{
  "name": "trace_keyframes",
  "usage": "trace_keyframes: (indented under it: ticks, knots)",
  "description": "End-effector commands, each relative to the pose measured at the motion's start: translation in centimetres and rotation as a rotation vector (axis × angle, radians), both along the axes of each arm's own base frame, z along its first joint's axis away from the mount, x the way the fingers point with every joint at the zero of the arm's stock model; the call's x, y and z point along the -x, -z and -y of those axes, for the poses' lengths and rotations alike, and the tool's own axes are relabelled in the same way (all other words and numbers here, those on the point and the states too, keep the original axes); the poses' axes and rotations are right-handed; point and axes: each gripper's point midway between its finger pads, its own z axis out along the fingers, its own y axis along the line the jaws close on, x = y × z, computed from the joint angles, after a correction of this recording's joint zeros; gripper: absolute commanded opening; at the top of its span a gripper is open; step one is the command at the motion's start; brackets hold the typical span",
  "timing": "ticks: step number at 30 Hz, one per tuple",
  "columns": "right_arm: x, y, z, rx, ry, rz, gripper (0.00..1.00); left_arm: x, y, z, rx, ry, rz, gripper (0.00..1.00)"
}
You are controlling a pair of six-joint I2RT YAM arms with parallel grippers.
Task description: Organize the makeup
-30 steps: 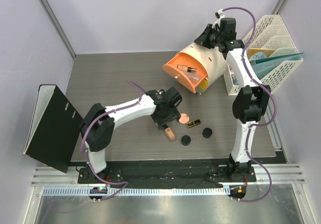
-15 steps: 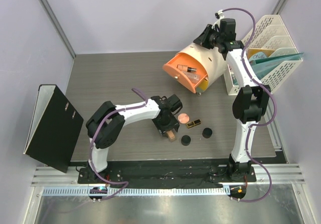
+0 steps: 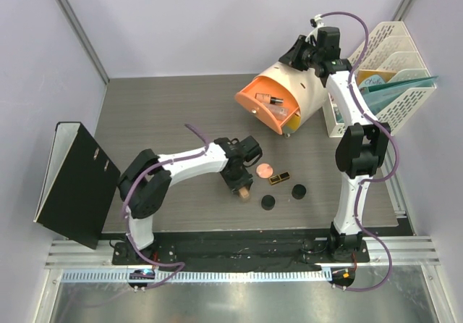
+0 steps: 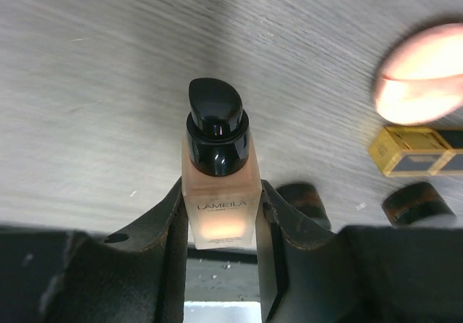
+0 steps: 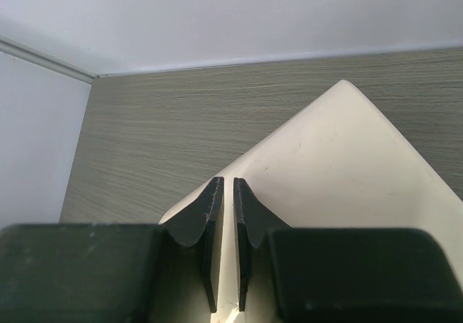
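A beige bottle with a black cap is just off the table, and my left gripper is shut on its body, a finger pressed on each side. From above, the left gripper covers most of that bottle. To its right lie a pink compact, a black-gold lipstick and two black jars. The cream drum box is tipped, its orange drawer open with small bottles inside. My right gripper is shut on the box's top edge.
A black binder leans at the table's left edge. A white file rack with papers stands at the back right, just behind the drum box. A yellow drawer shows under the orange one.
My left gripper moved down and toward the table's front onto the beige bottle and closed around it. The right arm and the drum box stayed put.
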Motion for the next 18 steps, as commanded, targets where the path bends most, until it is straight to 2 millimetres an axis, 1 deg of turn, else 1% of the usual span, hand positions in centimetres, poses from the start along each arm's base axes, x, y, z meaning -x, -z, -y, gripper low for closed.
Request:
trace_keyframes:
  ticks: [1, 2, 3, 4, 5, 7, 8, 9, 10, 12, 13, 14, 15, 16, 18]
  knots:
    - [2.1, 5.1, 0.6, 0.036, 0.013, -0.194, 0.17, -2.6, -7.2, -2.1, -0.023, -0.025, 0.189, 0.00]
    - [2.1, 5.0, 0.6, 0.035, 0.014, -0.194, 0.17, -3.3, -8.7, -2.5, -0.007, -0.043, 0.217, 0.00]
    - [2.1, 4.9, 0.6, 0.035, 0.012, -0.192, 0.17, -4.1, -10.0, -2.5, 0.012, -0.055, 0.249, 0.00]
    - [2.1, 5.0, 0.7, 0.034, 0.014, -0.192, 0.17, -4.7, -10.9, -2.7, 0.022, -0.067, 0.269, 0.00]
    - [2.1, 5.0, 0.7, 0.034, 0.014, -0.194, 0.17, -5.4, -12.3, -3.0, 0.038, -0.086, 0.305, 0.00]
    - [2.1, 5.1, 0.6, 0.035, 0.012, -0.196, 0.17, -7.5, -15.0, -3.1, 0.087, -0.113, 0.372, 0.00]
    - [2.1, 5.1, 0.7, 0.034, 0.014, -0.195, 0.17, -8.3, -16.0, -3.2, 0.101, -0.118, 0.404, 0.00]
    - [2.1, 5.2, 0.6, 0.034, 0.013, -0.197, 0.17, -9.3, -16.9, -3.6, 0.105, -0.104, 0.437, 0.00]
    - [2.1, 5.2, 0.5, 0.034, 0.011, -0.197, 0.17, -10.6, -18.9, -3.0, 0.150, -0.095, 0.495, 0.00]
    - [2.1, 5.1, 0.7, 0.033, 0.013, -0.195, 0.17, -12.0, -20.1, -2.8, 0.172, -0.083, 0.522, 0.00]
    - [2.1, 5.2, 0.7, 0.033, 0.013, -0.197, 0.17, -13.5, -21.9, -2.4, 0.213, -0.070, 0.581, 0.00]
    - [2.0, 5.2, 0.7, 0.032, 0.014, -0.196, 0.17, -14.2, -22.5, -2.2, 0.235, -0.073, 0.599, 0.00]
    - [2.1, 5.2, 0.6, 0.032, 0.012, -0.199, 0.17, -14.7, -23.1, -1.5, 0.283, -0.062, 0.610, 0.00]
    - [2.1, 5.3, 0.6, 0.032, 0.012, -0.201, 0.17, -16.2, -24.6, -0.9, 0.342, -0.078, 0.669, 0.00]
    - [2.1, 5.4, 0.5, 0.031, 0.011, -0.203, 0.17, -17.4, -26.1, 0.1, 0.417, -0.077, 0.717, 0.00]
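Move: The left gripper already grips the last foundation bottle. The makeup box's open drawer lies about 24 cm ahead, 8 cm right and 10 cm higher. In it, the other foundation bottle is roughly 26 cm ahead and 8 cm right, the clear bottle 22 cm ahead and 10 cm right. On the table, the pink puff sits 7 cm ahead and 6 cm right. From the right hand, the drawer is some 11 cm back, 7 cm left and 12 cm lower. Raise the left gripper about 21 cm with its hold on the foundation bottle kept, starting nearly straight up and then reaching out forward some 14 cm towards the open drawer. On the way, tilt the wrist some 30 degrees so that the downward fingers swing forward and a little to the right. ##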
